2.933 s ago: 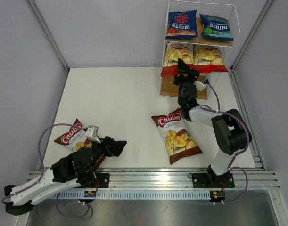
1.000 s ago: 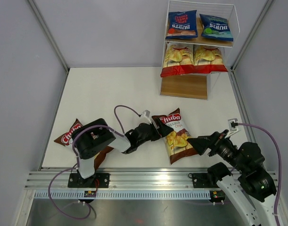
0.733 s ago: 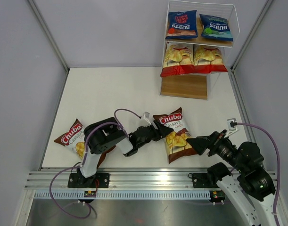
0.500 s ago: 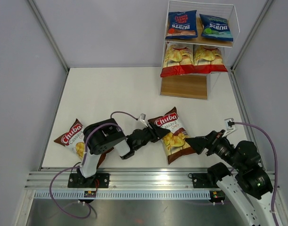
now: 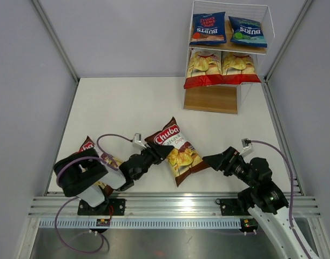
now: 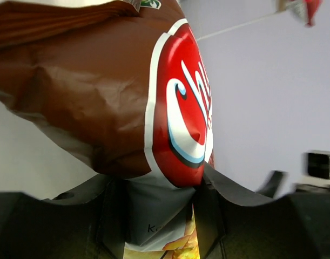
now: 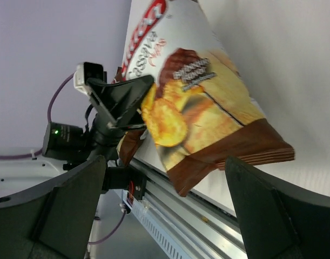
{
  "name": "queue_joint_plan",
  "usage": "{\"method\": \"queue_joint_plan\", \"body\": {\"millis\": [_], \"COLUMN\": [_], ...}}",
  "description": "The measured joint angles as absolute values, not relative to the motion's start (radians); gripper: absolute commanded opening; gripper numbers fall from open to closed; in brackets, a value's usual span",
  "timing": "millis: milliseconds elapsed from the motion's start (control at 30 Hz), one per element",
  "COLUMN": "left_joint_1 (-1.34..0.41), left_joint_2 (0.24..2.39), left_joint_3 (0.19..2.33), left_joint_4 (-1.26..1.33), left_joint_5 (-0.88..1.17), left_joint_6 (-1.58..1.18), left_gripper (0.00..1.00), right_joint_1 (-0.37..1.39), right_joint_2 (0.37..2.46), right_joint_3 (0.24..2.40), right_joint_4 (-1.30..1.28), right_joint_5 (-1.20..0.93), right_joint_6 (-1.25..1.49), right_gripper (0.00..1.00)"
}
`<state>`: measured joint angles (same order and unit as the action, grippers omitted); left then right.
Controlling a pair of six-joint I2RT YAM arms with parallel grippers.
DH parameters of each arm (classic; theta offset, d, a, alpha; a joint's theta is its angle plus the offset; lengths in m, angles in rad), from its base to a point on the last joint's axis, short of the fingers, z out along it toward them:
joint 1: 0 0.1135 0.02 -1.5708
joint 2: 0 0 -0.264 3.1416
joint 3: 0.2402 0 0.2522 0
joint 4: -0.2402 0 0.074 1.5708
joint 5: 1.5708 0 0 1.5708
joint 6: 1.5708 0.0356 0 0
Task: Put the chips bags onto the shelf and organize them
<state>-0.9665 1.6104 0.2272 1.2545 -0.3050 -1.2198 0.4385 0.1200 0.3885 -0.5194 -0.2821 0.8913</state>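
My left gripper (image 5: 160,152) is shut on the left edge of a brown Chuba chips bag (image 5: 176,155), which lies tilted at the table's near middle. In the left wrist view the bag (image 6: 100,97) fills much of the frame, pinched between the black fingers (image 6: 207,210). My right gripper (image 5: 212,160) stands open just right of that bag, apart from it; the bag (image 7: 208,113) lies ahead of its jaws. A second brown bag (image 5: 89,145) is mostly hidden under the left arm. The shelf (image 5: 267,24) holds two blue Burts bags (image 5: 208,28) and two red-and-white bags (image 5: 203,67).
The shelf's lowest wooden tier (image 5: 210,99) is bare. Grey walls enclose the white table (image 5: 127,108) on three sides. An aluminium rail (image 5: 175,204) runs along the near edge, close under the held bag's lower end.
My left gripper has closed on the brown bag and drawn it left and back, turning it. The right gripper has followed leftward, still open.
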Motion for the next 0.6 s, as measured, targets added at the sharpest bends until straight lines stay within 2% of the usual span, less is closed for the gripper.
{"method": "queue_joint_plan", "body": {"millis": [233, 400, 600], "left_joint_1": [-0.966, -0.973, -0.997], "left_joint_2": [1.33, 1.131, 1.084], "left_joint_3": [0.183, 0.197, 0.295], "left_joint_4": [1.219, 1.143, 1.018], "left_joint_5": [-0.39, -0.424, -0.42], "left_joint_6": [-1.213, -1.199, -1.173], "left_gripper": [0.4, 0.41, 0.41], "right_joint_1": [0.438, 0.439, 0.439], "right_joint_2": [0.114, 0.184, 0.376], "right_joint_3": [0.125, 0.109, 0.095], "right_joint_4": [-0.189, 0.024, 0.359], "right_joint_5": [-0.372, -0.424, -0.541], "right_joint_6": [1.073, 1.111, 1.15], "right_gripper": [0.99, 0.99, 1.0]}}
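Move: The left hand already pinches the left edge of a brown chips bag and is bringing it towards the open right gripper, which sits some 16 cm to its right, 8 cm nearer the base and 8 cm higher. The empty lowest shelf board is about 27 cm ahead of the left hand and 19 cm right; the last loose bag lies some 31 cm left and 8 cm back. From the right hand, the held bag's middle is about 12 cm left, 6 cm ahead and 9 cm below. The left hand keeps its pinch and lifts the bag's edge about 15 cm, nearly straight up, swinging some 4 cm left and partly back while the wrist tips up and rolls left side down. Fingers wide open, the right hand shifts about 5 cm left towards the bag's lower right corner, first dipping then rising again, its wrist rolling left side up by some 20 degrees and turning counter-clockwise. ##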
